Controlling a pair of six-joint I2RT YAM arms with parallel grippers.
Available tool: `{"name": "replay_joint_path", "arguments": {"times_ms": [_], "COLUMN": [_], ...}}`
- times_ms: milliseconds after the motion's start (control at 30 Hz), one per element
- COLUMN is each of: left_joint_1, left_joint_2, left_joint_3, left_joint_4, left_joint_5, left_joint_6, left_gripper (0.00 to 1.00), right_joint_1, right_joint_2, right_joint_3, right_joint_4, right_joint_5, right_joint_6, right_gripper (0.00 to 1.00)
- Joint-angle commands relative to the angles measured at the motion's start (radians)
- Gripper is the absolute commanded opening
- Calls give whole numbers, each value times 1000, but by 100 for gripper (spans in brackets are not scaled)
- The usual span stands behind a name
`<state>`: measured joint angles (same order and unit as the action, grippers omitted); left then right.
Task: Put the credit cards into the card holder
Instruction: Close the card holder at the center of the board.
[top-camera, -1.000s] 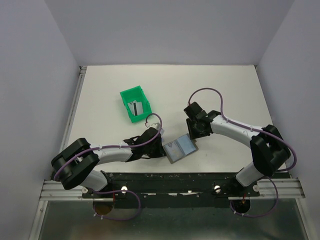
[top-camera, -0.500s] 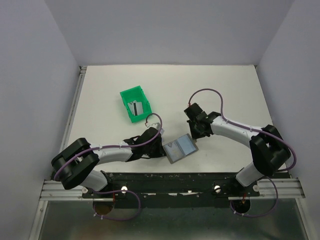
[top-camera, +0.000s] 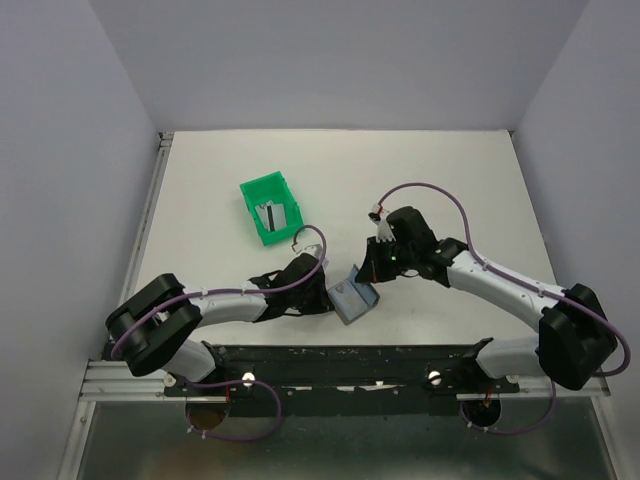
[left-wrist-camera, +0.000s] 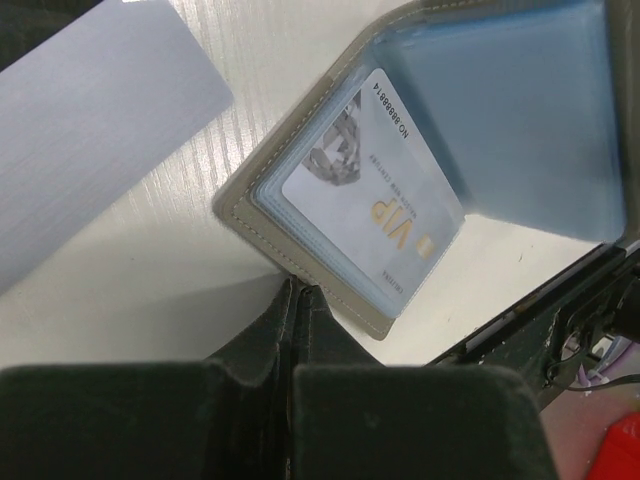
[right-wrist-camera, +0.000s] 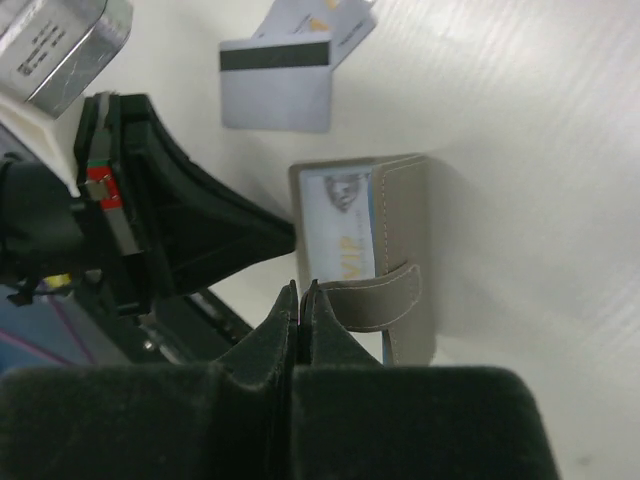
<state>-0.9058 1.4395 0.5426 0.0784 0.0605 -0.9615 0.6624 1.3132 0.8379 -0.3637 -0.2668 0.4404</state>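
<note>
The grey-brown card holder (top-camera: 350, 298) lies near the table's front edge, half folded, its right half raised. A white VIP card (left-wrist-camera: 375, 185) sits in its light blue pocket (right-wrist-camera: 345, 225). My right gripper (right-wrist-camera: 300, 287) is shut on the end of the snap tab (right-wrist-camera: 385, 295), above the holder (top-camera: 370, 272). My left gripper (left-wrist-camera: 300, 288) is shut with nothing in it, its tips touching the holder's left edge (top-camera: 326, 291). Two loose credit cards (right-wrist-camera: 275, 85), the upper one showing a dark stripe, lie on the table just beyond the holder. One silver card face (left-wrist-camera: 90, 130) fills the left wrist view's upper left.
A green plastic bin (top-camera: 262, 185) stands behind and left of the holder, with another striped card (top-camera: 270, 216) inside. The black mounting rail (top-camera: 400, 360) runs along the near edge just in front of the holder.
My right gripper shut beside the flat, open holder, then moved left and up, raising the holder's right half. The left arm stayed in place.
</note>
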Motion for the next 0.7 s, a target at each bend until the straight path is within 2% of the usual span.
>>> {"name": "replay_joint_path", "arguments": {"times_ms": [0,233,267,367,433,533,667], "left_joint_1": [-7,-7,-7,-8,-7,-7,-4], "left_joint_2": [9,-53,-68,-143,-214,-335,-453], "left_joint_3": [-27,-93,-102,-141,-173,-223,-259], "left_joint_4": [-16,-22,-31,-72,-120,-184,-235], "left_joint_5": [-11,-28,-34,-53,-85,-123,-163], "left_joint_6": [-5,-34,-37,-57,-78,-112,-129], "left_gripper": [0,0,0,0,0,0,0], "right_joint_1": [16,43,51,62,63,62,62], "right_joint_2": [56,164,178,202,186,149,123], "right_joint_3": [-60,-83,-82,-77,-85,-73,-28], "right_joint_4": [184,353,394,410,416,385,321], "right_joint_5": [-293,-506,-528,-561,-554,-528,-517], "right_joint_6": [99,184,190,195,195,179,158], "right_gripper": [0,0,4,34,46,51,54]}}
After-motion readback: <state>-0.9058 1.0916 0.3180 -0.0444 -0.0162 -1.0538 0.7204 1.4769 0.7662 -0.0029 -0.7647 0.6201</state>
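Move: My right hand holds the strap of the card holder's raised flap; the card side it folds onto lies about 4 cm left, 2 cm back and 8 cm below. That same card side is some 5 cm right and 1 cm forward of my shut left fingers, just below their point. From my left hand, the loose striped card lies roughly 7 cm ahead and 4 cm left, with another loose card about 3 cm beyond and 2 cm right of it. I swing my right hand left and back, nearly level, about 9 cm, carrying the flap by its strap over the card side while the wrist rolls some 30 degrees so the fingers point more to the left; late on they open and let go of the strap. Meanwhile my left fingers, still shut, come off the holder's edge and slide away low, left and somewhat back. ##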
